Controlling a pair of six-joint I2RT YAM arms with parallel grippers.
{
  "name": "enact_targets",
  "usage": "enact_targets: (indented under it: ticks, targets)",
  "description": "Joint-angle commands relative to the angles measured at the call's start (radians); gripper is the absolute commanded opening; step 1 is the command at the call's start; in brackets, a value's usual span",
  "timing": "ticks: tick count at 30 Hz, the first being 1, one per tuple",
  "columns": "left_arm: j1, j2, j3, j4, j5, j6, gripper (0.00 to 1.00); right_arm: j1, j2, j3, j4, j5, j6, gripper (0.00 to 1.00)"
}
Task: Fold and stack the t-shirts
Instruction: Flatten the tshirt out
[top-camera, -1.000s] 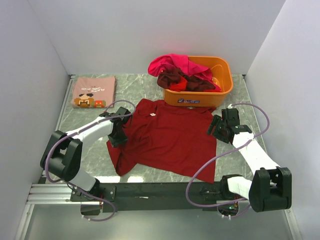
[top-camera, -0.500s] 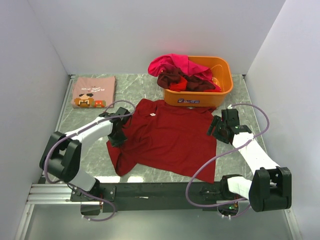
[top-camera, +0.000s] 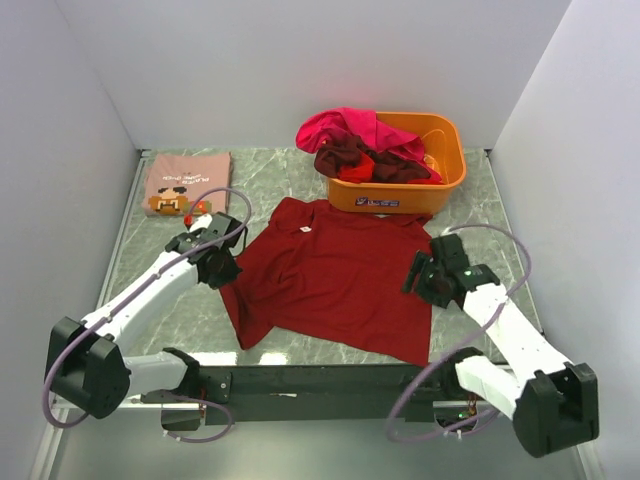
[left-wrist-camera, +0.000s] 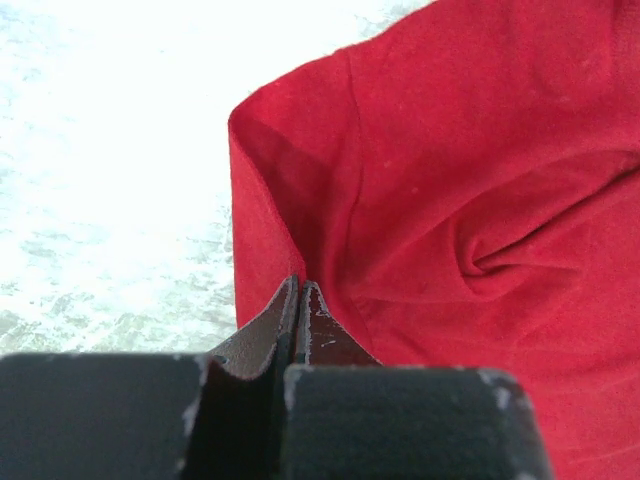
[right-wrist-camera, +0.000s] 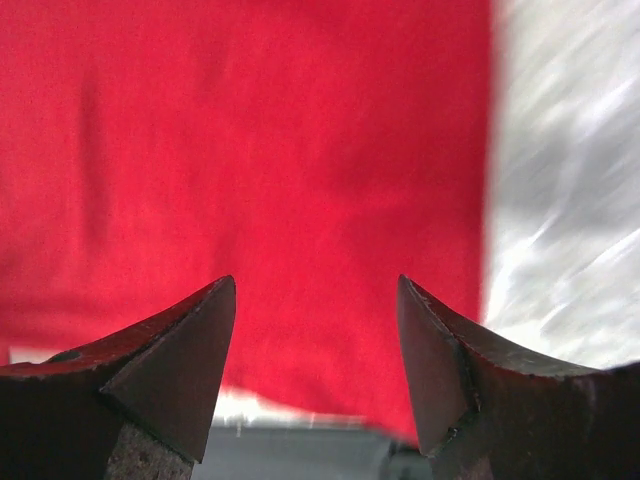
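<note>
A plain dark red t-shirt (top-camera: 330, 275) lies spread flat in the middle of the table. My left gripper (top-camera: 222, 270) is at its left sleeve. In the left wrist view the jaws (left-wrist-camera: 300, 290) are pressed together at the sleeve's edge, and the red cloth (left-wrist-camera: 450, 180) puckers beyond them. My right gripper (top-camera: 420, 275) is open above the shirt's right edge. In the right wrist view the gripper (right-wrist-camera: 316, 290) is spread wide over red cloth (right-wrist-camera: 260, 150). A folded dusty pink t-shirt with pixel-art print (top-camera: 188, 180) lies at the back left.
An orange plastic tub (top-camera: 445, 175) stands at the back right, just behind the spread shirt. It holds magenta (top-camera: 345, 128), maroon (top-camera: 345, 160) and red tees. White walls close in the left, back and right sides. The black arm rail (top-camera: 320, 378) runs along the near edge.
The left gripper has shifted up and left along the sleeve, and the shirt's left edge is drawn in. The right gripper has moved down and left over the shirt's right edge.
</note>
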Motion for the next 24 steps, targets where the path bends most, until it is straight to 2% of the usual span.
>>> enact_targets:
  ticks: [1, 5, 10, 13, 19, 24]
  targets:
    - [0.008, -0.042, -0.033, 0.054, -0.026, -0.003, 0.01, 0.162, -0.039, -0.010, -0.157, -0.016, 0.150, 0.72]
    - [0.008, -0.088, -0.085, 0.186, 0.026, 0.047, 0.01, 0.273, -0.128, -0.051, -0.305, -0.011, 0.372, 0.72]
    - [0.009, -0.154, -0.136, 0.272, 0.061, 0.046, 0.01, 0.328, -0.207, -0.132, -0.360, -0.072, 0.527, 0.71]
    - [0.009, -0.194, -0.159, 0.295, 0.051, 0.030, 0.01, 0.331, -0.184, -0.177, -0.346, -0.105, 0.567, 0.70]
    - [0.009, -0.216, -0.156, 0.256, -0.006, 0.004, 0.01, 0.333, -0.133, -0.157, -0.410, -0.056, 0.561, 0.70]
    - [0.009, -0.213, -0.151, 0.253, -0.018, 0.001, 0.01, 0.334, -0.090, -0.174, -0.349, -0.040, 0.566, 0.70]
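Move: The right hand, open and empty, is over the shirt's right part; the near right hem corner it heads for lies about 17 cm back, 3 cm right and some 6 cm lower, with the shirt's middle 17 cm to the hand's left and level with it. The left hand already pinches the shirt's left edge at its fingertips; from it, the collar label is roughly 10 cm ahead and 15 cm right, the folded pink shirt 21 cm ahead and 11 cm left. Sweeping back about 15 cm along the shirt's right side towards the near hem corner, the right hand drifts a few centimetres left early on, then sinks some 5 cm while its wrist tips the open fingers steeper, by about 30 degrees. The left hand keeps its pinch, dips slightly, then rises about 2 cm and eases forward, tilting its fingertips outward. ##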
